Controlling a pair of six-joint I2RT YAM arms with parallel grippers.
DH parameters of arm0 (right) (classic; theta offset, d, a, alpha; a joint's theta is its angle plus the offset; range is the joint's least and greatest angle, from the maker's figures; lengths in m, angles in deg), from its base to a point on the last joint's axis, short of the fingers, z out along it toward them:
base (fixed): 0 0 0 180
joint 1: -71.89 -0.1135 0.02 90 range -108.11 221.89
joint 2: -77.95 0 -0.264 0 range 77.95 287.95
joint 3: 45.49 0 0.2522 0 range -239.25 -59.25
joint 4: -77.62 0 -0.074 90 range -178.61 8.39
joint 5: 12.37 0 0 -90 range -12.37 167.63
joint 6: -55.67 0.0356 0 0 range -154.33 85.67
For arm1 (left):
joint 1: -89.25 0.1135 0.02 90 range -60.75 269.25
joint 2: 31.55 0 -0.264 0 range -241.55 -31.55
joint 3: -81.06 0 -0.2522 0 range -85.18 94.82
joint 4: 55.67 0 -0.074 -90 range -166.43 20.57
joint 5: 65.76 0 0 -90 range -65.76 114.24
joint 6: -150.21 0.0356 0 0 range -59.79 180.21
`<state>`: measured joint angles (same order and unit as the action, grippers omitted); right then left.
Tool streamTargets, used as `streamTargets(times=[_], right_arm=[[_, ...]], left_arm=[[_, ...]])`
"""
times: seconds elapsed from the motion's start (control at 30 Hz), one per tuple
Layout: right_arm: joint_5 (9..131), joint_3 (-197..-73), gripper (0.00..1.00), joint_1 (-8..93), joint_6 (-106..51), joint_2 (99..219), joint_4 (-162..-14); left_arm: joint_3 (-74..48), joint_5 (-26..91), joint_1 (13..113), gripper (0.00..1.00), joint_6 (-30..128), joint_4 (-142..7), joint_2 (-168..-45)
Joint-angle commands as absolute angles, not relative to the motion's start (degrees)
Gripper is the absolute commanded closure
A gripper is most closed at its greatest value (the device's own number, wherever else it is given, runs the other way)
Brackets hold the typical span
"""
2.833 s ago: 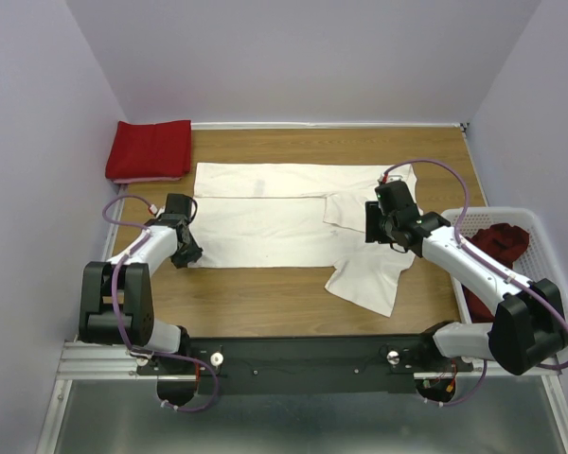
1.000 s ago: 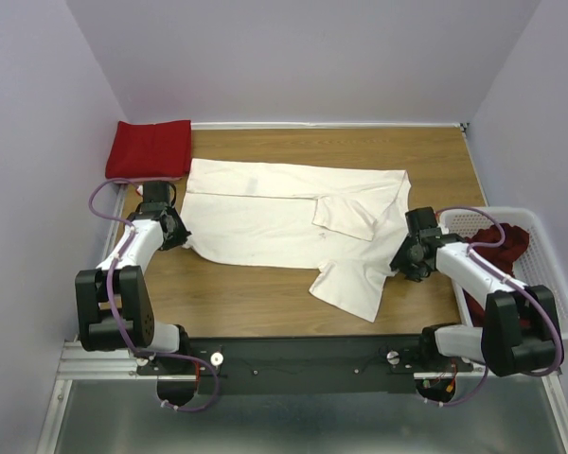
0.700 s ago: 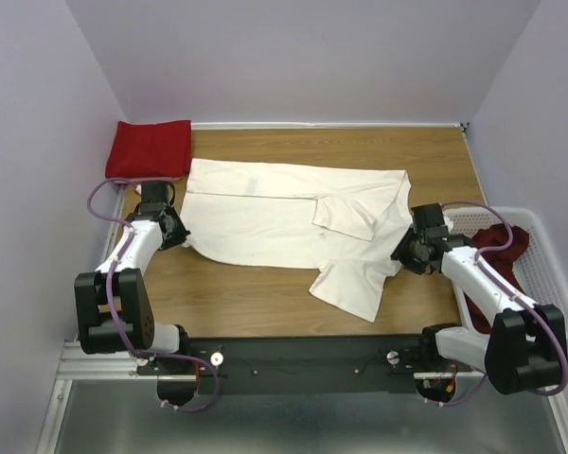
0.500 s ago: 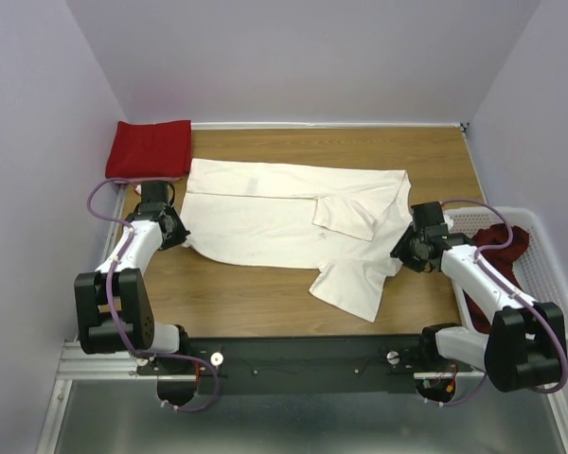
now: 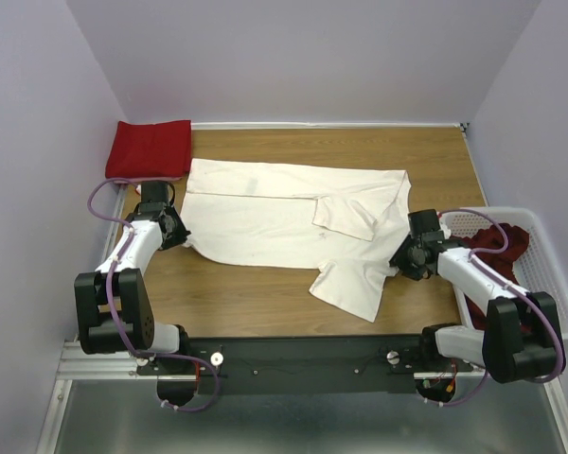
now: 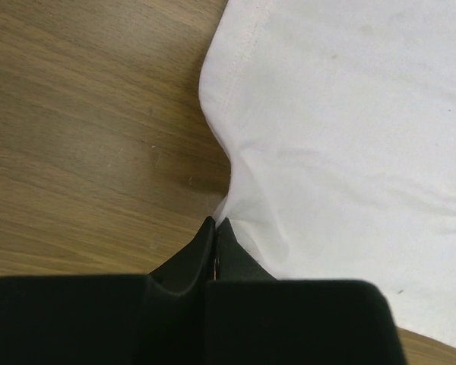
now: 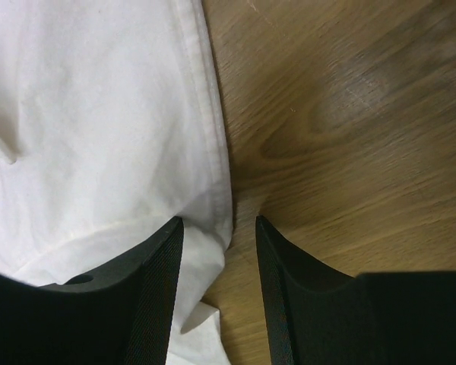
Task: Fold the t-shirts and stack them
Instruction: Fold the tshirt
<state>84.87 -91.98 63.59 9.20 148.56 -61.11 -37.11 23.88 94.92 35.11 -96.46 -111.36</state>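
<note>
The large cream-white t-shirt [image 5: 284, 213] lies spread and partly folded on the wooden table [image 5: 256, 298]. My left gripper [image 5: 175, 235] is shut on its left edge; in the left wrist view the cloth [image 6: 349, 137] puckers into the closed tips of the gripper [image 6: 215, 220]. My right gripper [image 5: 402, 260] is open at the shirt's right edge. In the right wrist view the hem [image 7: 213, 175] runs between the fingers of that gripper [image 7: 219, 220], low over the wood. A folded bright red t-shirt [image 5: 151, 148] sits at the back left corner. A dark red t-shirt [image 5: 497, 244] lies in the basket.
The white lattice basket [image 5: 552, 284] stands at the right edge of the table, close behind my right forearm. Walls close in the table on the left, back and right. Bare wood [image 7: 349, 114] shows right of the shirt.
Since the earliest frame the shirt has shifted left and back with my left gripper, and my right gripper left the shirt's top for its right edge. Over the last second it only nudged there.
</note>
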Motion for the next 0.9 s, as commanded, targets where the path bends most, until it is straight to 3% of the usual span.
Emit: streamTargets(times=[0.0,0.13,0.23,0.27,0.37,0.67,0.87], right_arm=[[85.1,-90.36,0.5,64.33,10.32,150.19,-62.51],[84.92,-89.84,0.59,64.77,10.41,150.37,-62.77],[85.1,-89.66,0.71,65.03,10.5,149.93,-62.77],[85.1,-89.57,0.81,65.29,10.5,149.84,-62.69],[85.01,-89.83,0.99,65.47,10.32,148.18,-62.34],[86.51,-96.77,0.99,66.09,7.07,144.57,-54.34],[86.25,-105.82,0.99,66.26,3.56,150.27,-53.64]], left_arm=[[-37.55,25.65,95.49,1.0,35.69,-95.8,-110.21],[-37.63,25.47,95.49,1.0,35.78,-95.89,-109.86],[-37.64,25.65,95.57,1.0,35.69,-95.97,-109.86],[-37.55,25.65,95.49,1.0,35.69,-96.15,-109.77],[-37.11,25.3,95.58,1.0,35.86,-96.94,-109.42],[-35.62,22.75,96.37,1.0,35.86,-99.31,-106.08],[-33.68,22.48,96.45,1.0,35.87,-98.26,-108.27]])
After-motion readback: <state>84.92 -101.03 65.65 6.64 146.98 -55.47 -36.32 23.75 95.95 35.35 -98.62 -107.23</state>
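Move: The t-shirt's right near corner already lies between the right gripper's half-open fingers, about 1 cm below. From that gripper the hanging sleeve is some 12 cm left and 4 cm back, the sleeve folded on top about 13 cm left and 14 cm ahead, the white basket's middle roughly 29 cm right, level. The left gripper still holds the left near corner; the right corner lies about 55 cm right, 7 cm back and 4 cm below it. Ease the right gripper about 1 cm forward, low over the table, while closing it fully to pinch the t-shirt's right near corner. Then raise the pinched cloth some 5 cm, swinging forward about 3 cm late in the lift. Keep the left gripper shut on its corner and bring it up about 2 cm as the right one rises. ##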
